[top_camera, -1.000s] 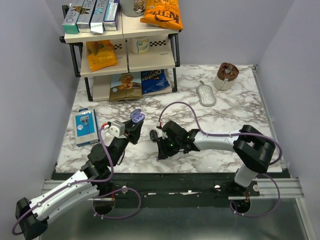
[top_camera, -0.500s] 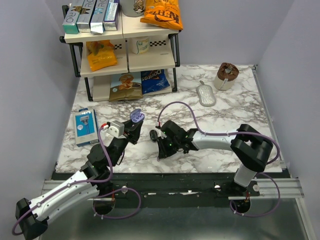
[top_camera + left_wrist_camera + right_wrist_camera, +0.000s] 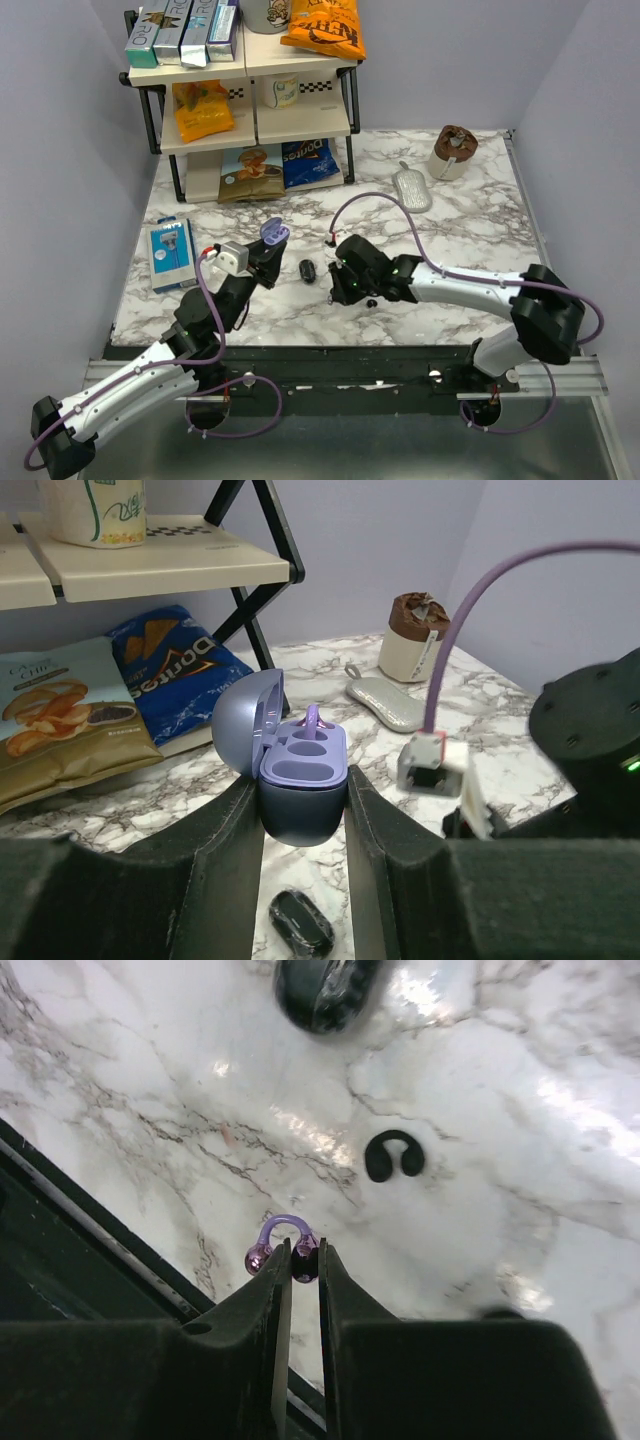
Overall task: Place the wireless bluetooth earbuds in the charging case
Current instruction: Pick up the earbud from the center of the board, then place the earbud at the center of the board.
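My left gripper (image 3: 302,802) is shut on the open purple charging case (image 3: 300,770) and holds it upright above the marble; it also shows in the top view (image 3: 274,232). Its front slots look empty, and a pale purple loop (image 3: 312,717) stands at the back. My right gripper (image 3: 305,1256) is shut on an earbud (image 3: 283,1223): one glossy dark ball is pinched between the fingertips, and a pale purple arch joins it to a second ball. It hangs above the table near the front edge. In the top view the right gripper (image 3: 347,288) is right of the case.
A glossy black oval piece (image 3: 307,270) lies on the marble between the grippers. A small black C-shaped piece (image 3: 393,1155) lies near the right gripper. A shelf rack (image 3: 250,110) of snack bags stands back left, with a blue box (image 3: 171,254) at the left. A grey oval pad (image 3: 412,190) and a brown cup (image 3: 453,150) are back right.
My right gripper has shifted right and a little back, and its arm has stretched out. The black C-shaped piece now shows on the marble. The left arm and case have not moved.
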Available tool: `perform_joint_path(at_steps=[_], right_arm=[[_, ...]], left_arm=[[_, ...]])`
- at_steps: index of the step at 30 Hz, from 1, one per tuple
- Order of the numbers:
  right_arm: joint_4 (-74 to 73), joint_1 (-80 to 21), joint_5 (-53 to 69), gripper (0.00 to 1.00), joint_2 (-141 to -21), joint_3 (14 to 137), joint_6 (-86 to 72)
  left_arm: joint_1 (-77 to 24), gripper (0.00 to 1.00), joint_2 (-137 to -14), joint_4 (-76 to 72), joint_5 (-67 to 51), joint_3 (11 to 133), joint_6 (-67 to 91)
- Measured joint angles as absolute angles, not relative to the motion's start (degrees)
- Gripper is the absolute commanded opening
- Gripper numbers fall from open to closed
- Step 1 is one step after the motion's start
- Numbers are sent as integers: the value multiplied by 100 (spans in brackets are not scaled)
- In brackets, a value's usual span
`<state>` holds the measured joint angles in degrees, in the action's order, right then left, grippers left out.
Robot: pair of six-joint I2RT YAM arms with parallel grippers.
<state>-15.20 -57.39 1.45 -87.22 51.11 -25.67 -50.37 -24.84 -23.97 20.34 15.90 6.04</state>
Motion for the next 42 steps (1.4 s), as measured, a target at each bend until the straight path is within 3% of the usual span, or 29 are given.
perform_joint_path(at_steps=[5,13,16,28,30,37,42], right_arm=[[-1933,-5251,-307,14,-8145,5247,-2349],[-1953,-2912,16,4,-7769,4904,-3516],[-1966,-2757,75,1,-7769,4864,-4158],[-2303,-2687,-34,2,-8696,5054,-6659],[-2401,-2687,-80,4,-8892,5054,-6921],[-2517,-2687,-239,34,-9111,5052,-7371],[-2517,-2687,-283,48,-9129,5050,-7352]], left_arm=[[-5037,0,-2563,-2482,2032,1590,613],[-5037,0,-2749,-2731,1957,1590,687],[-5037,0,-2751,-2812,1944,1590,705],[-5037,0,-2587,-2906,1944,1540,864],[-5037,0,-2563,-2906,1946,1540,884],[-5061,0,-2613,-2912,1946,1522,945],[-5074,0,-2637,-2919,1946,1514,950]])
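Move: The bare spot on the marble where the right hand will set its purple earbud lies about 11 cm ahead, 14 cm to the right and 4 cm below that hand. Nearly under the hand is a black earbud, 3 cm ahead; a second one is some 11 cm to the right, level with it. The black case sits about 9 cm ahead and 7 cm left. From the left hand, the spot is roughly 28 cm right, 5 cm ahead and 23 cm lower. Carry the purple earbud, still pinched in the right gripper, forward and right about 18 cm, lifting it roughly 4 cm at first, away from the black earbud. Swing the wrist some 70 degrees clockwise and tip the fingers steeper down, then lower about 7 cm to the bare marble and open the fingers to let go of the earbud. ##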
